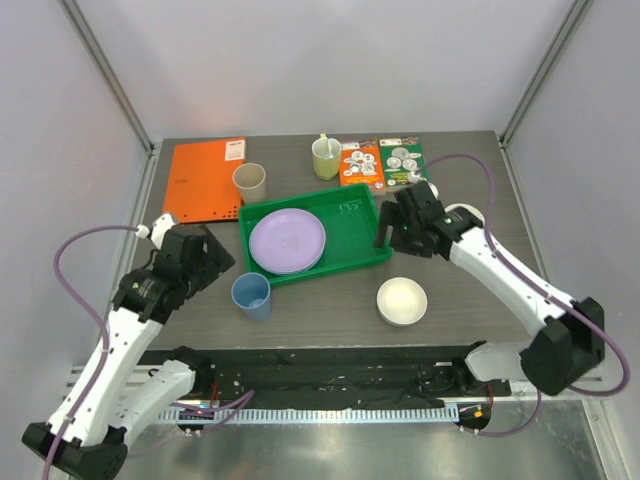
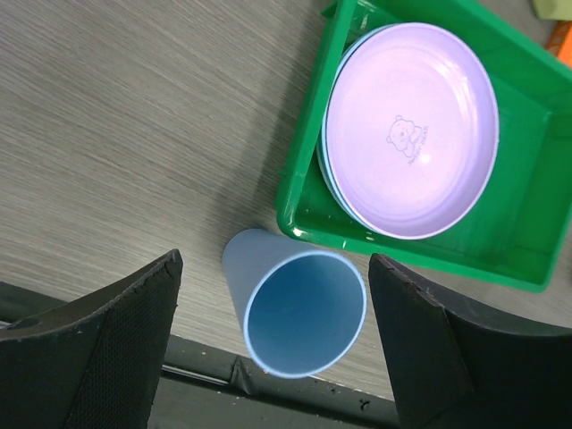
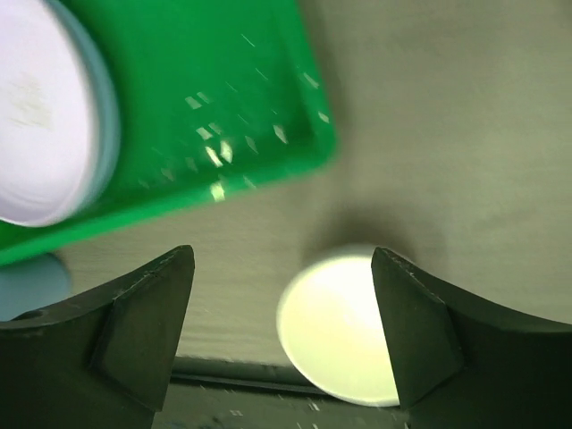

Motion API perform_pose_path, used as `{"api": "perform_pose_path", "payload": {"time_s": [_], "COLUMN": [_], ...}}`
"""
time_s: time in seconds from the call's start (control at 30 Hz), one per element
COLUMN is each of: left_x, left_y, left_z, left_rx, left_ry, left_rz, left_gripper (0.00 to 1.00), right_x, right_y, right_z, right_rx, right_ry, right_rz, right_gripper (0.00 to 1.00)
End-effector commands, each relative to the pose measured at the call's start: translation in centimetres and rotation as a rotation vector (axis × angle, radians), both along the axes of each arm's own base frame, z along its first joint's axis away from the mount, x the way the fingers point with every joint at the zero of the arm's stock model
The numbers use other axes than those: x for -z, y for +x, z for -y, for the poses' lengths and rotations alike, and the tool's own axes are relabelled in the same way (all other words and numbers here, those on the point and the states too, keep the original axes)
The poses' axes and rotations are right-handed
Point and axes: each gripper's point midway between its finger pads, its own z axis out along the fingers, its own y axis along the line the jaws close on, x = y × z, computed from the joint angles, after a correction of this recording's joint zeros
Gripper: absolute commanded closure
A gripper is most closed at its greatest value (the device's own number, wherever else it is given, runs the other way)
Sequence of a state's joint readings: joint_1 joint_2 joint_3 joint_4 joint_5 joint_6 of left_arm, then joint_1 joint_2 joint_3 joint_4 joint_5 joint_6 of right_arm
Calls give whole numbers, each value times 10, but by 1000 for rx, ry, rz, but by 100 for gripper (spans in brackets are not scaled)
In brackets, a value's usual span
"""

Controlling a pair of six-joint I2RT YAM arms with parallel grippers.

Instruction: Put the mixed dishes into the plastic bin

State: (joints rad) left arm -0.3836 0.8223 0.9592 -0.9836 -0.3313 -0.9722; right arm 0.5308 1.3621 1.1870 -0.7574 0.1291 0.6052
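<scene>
The green plastic bin holds a lilac plate stacked on a light blue plate. A blue cup stands upright on the table in front of the bin's left corner. My left gripper hangs open just left of it. In the left wrist view the cup shows between the spread fingers without touching them. A cream bowl sits right of the cup. My right gripper is open and empty above the bin's right end. A beige cup stands behind the bin.
An orange folder lies at the back left. A yellow-green mug with a spoon stands behind the bin, beside an orange pack and a green pack. A black strip runs along the table's near edge.
</scene>
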Motion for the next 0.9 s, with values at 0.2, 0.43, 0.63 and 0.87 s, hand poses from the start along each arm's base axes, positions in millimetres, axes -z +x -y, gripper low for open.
{"api": "perform_pose_path", "payload": {"time_s": [0.2, 0.43, 0.63, 0.87], "left_x": [-17, -5, -1, 0], "left_y": [-1, 4, -10, -4], "left_z": [-9, -13, -11, -15], "left_rx": [0, -67, -56, -66], "left_ry": [36, 24, -4, 32], "left_rz": [49, 49, 19, 23], "left_gripper": [15, 15, 16, 16], "right_x": [44, 77, 83, 68], "right_y": [-66, -89, -89, -69], "right_z": [48, 65, 81, 71], "right_rx": [123, 125, 186, 147], "right_ry": [-52, -108, -115, -119], "right_rz": [-113, -177, -136, -107], "right_gripper": [14, 16, 18, 19]}}
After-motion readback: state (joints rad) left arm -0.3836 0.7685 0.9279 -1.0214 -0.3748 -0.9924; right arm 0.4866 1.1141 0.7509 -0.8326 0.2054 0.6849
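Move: The white bowl nearest the table's front edge lies some 13 cm back from the right hand, about 5 cm to its right and 12 cm below. At about that depth, the green bin's middle is 5 cm ahead and 16 cm left, the purple plate in it 4 cm ahead and 24 cm left, and the far white bowl 8 cm ahead and 21 cm right. From the left hand, the near bowl is roughly 43 cm right, 8 cm back and 14 cm lower. One open finger of the right hand comes inside the near white bowl and the other stays outside, straddling its right-hand rim and nudging it. The empty hand gets there from the bin's near right corner, going back and down about 10 cm each and some 8 cm right, tipping steeper and turning slightly clockwise, then easing to a near stop, fingers still wide. ##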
